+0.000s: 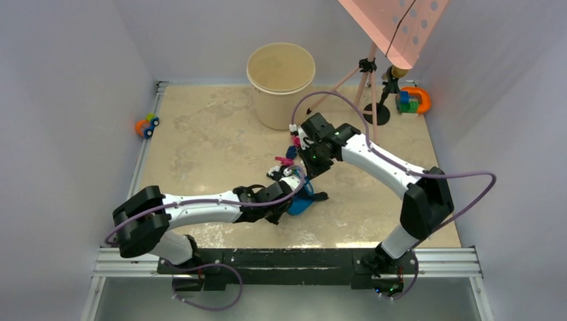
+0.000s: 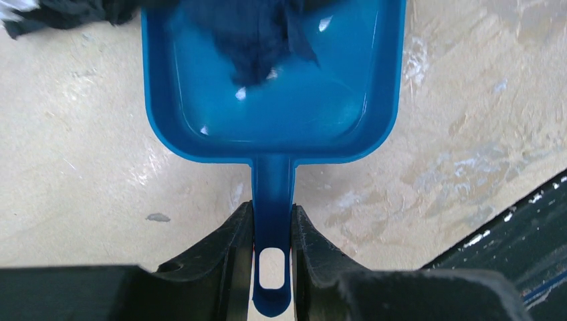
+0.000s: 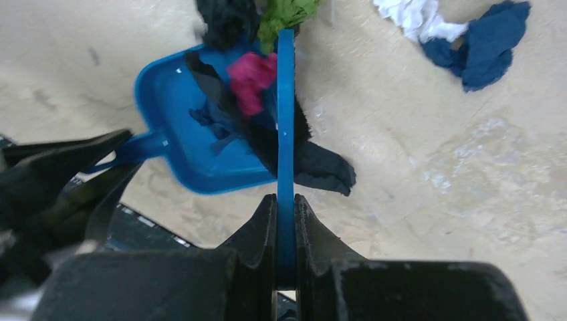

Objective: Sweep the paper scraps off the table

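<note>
My left gripper is shut on the handle of a blue dustpan lying on the beige table; a dark blue scrap sits in its pan. My right gripper is shut on a thin blue sweeping tool, seen edge-on, standing at the pan's mouth. Pink, green and black paper scraps bunch against the tool, partly inside the dustpan. A black scrap lies beside the pan. White and dark blue scraps lie apart on the table. From above, both grippers meet mid-table.
A beige bucket stands at the back centre. A toy car sits at the left edge, and toy blocks with an orange ring at the back right. A tripod stand and a pink perforated panel are behind the right arm. The black front bar edges the near side.
</note>
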Tool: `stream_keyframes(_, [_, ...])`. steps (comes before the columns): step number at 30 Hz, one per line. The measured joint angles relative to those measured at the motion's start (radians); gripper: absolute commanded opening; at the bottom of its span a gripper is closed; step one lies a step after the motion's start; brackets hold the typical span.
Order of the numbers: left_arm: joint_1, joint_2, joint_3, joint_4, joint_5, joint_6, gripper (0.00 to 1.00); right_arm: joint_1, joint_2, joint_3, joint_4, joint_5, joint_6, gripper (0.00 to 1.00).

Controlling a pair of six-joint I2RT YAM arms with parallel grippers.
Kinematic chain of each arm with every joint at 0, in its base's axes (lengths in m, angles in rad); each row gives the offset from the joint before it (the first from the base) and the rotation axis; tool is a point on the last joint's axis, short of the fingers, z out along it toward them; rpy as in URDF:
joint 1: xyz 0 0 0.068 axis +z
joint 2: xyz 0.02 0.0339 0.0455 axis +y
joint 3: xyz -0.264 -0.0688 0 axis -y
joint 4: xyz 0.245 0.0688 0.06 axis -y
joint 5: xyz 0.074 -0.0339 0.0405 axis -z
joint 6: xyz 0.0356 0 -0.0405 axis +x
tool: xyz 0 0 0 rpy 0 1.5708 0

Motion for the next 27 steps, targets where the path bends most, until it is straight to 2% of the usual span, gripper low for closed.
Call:
stream_keyframes(5, [0.004, 0.007, 0.004, 0.027, -0.048, 0.01, 0.0, -0.014, -0.126, -0.035, -0.005, -0.062, 0.029, 0.0])
stream_keyframes(11, [0.004, 0.007, -0.01, 0.115, -0.109, 0.046, 0.0, -0.035, -0.266, -0.029, -0.043, -0.024, 0.055, 0.0])
stream_keyframes(21, [0.003, -0.128, -0.059, 0.17, -0.161, 0.083, 0.0, -0.13, -0.515, -0.038, -0.07, 0.265, 0.148, 0.0])
stream_keyframes(27, [0.004, -0.214, -0.001, 0.071, -0.188, 0.089, 0.0, -0.163, -0.645, -0.079, -0.068, 0.419, 0.206, 0.0])
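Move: From the left hand, which grips the dustpan handle, the bin stands about 32 cm straight ahead, its middle some 8 cm higher, while the leftover scraps lie about 17 cm ahead, 5 cm to the right and 3 cm lower. The right hand, holding the brush, has the dustpan's tray about 6 cm back, 2 cm to its left and 10 cm below; the leftover scraps are some 6 cm ahead, 3 cm left and 10 cm down. Keeping its grip on the handle, the left hand first takes the loaded dustpan about 4 cm forward towards the leftover scraps, then raises it, 8 cm in all, tilting steadily so that the tray's mouth comes up by about 15 degrees. Meanwhile the right hand carries the still-held brush up by about 16 cm, at first almost straight, then swinging about as far to the right, away from the tray, turning clockwise while its fingertips swing outward. ##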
